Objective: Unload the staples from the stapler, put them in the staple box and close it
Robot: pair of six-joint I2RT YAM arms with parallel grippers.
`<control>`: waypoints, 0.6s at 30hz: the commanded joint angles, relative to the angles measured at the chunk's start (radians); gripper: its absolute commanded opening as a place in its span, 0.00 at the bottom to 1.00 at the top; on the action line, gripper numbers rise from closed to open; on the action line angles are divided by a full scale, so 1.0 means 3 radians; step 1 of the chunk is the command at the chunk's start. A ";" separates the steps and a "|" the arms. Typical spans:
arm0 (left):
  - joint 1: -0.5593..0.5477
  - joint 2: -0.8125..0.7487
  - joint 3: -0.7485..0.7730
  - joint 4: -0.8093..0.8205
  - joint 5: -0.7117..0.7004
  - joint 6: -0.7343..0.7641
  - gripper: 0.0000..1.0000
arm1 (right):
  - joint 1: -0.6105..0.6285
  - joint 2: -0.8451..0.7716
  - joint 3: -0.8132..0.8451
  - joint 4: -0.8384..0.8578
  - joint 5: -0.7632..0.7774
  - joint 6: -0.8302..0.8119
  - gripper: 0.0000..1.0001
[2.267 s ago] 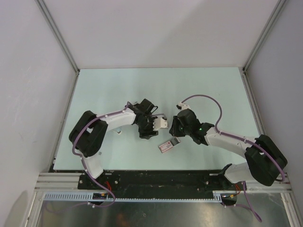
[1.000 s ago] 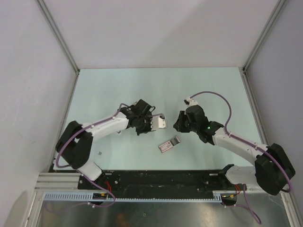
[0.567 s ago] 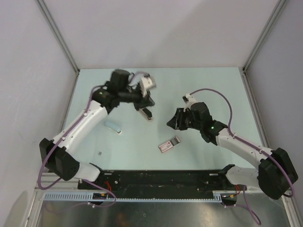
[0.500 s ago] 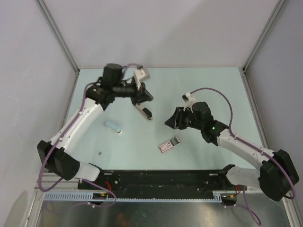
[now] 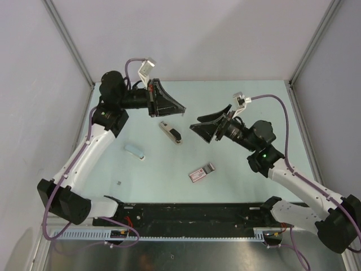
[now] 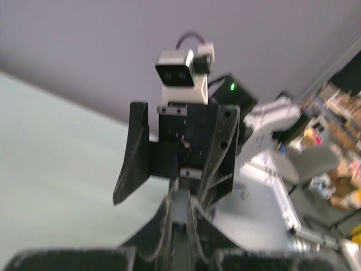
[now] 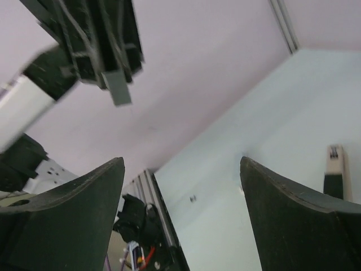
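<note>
The stapler (image 5: 170, 131), silvery-grey with a black end, lies alone on the pale green table (image 5: 248, 93) between the arms. It also shows at the right edge of the right wrist view (image 7: 337, 164). My left gripper (image 5: 181, 109) is raised above and behind it, shut on a thin grey strip (image 7: 118, 89) that looks like the staples. That strip also sits between its fingers in the left wrist view (image 6: 181, 217). My right gripper (image 5: 202, 125) is raised, wide open and empty (image 7: 181, 164), and faces the left gripper.
A flat pinkish-red and white box (image 5: 201, 172) lies near the front middle. A small light-blue piece (image 5: 134, 151) lies left of the stapler. A tiny dark bit (image 5: 119, 183) lies near the front left edge. Walls close the table at the back and sides.
The left arm has lifted up and back to the left, away from the stapler left on the table. The right gripper has risen, opened wide and turned toward the left gripper.
</note>
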State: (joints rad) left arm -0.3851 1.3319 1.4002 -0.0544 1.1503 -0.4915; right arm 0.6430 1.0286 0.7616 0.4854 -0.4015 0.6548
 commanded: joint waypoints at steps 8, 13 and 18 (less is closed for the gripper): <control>0.0086 -0.0273 -0.0502 0.1508 0.0031 -0.1577 0.15 | 0.0105 0.0146 0.0372 0.0835 0.0103 0.0209 0.80; 0.0087 -0.0291 -0.0621 0.1590 -0.0024 -0.1636 0.15 | 0.0158 0.0305 0.0510 0.0860 0.0128 0.0226 0.72; 0.0090 -0.0298 -0.0664 0.1614 -0.0079 -0.1641 0.15 | 0.0196 0.0400 0.0590 0.0820 0.0116 0.0235 0.63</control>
State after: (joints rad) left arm -0.3649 1.2816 1.2049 0.3737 1.1500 -0.9539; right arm 0.6903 1.1343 0.8757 0.6861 -0.3744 0.7158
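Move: For the open right hand, the staples held out by the left fingers are about 6 cm above and 5 cm to its left, level with it fore and aft. From the left hand point they are some 2 cm to the right, gripped at the tips. On the table about 33 cm below the right hand, the stapler lies roughly 15 cm ahead and 12 cm left, the staple box about 3 cm back and 1 cm right. The right hand rises about 6 cm to the height of the staples in the left fingertips, its fingertips tilting up some 10 degrees, then slows and eases about 2 cm left towards them while its wide-open fingers begin to close but stay well apart. The left hand keeps its pinch on the staples and holds them out to the right, drifting back about a centimetre, bobbing slightly up and down again and rolling some 10 degrees about its own finger line. ##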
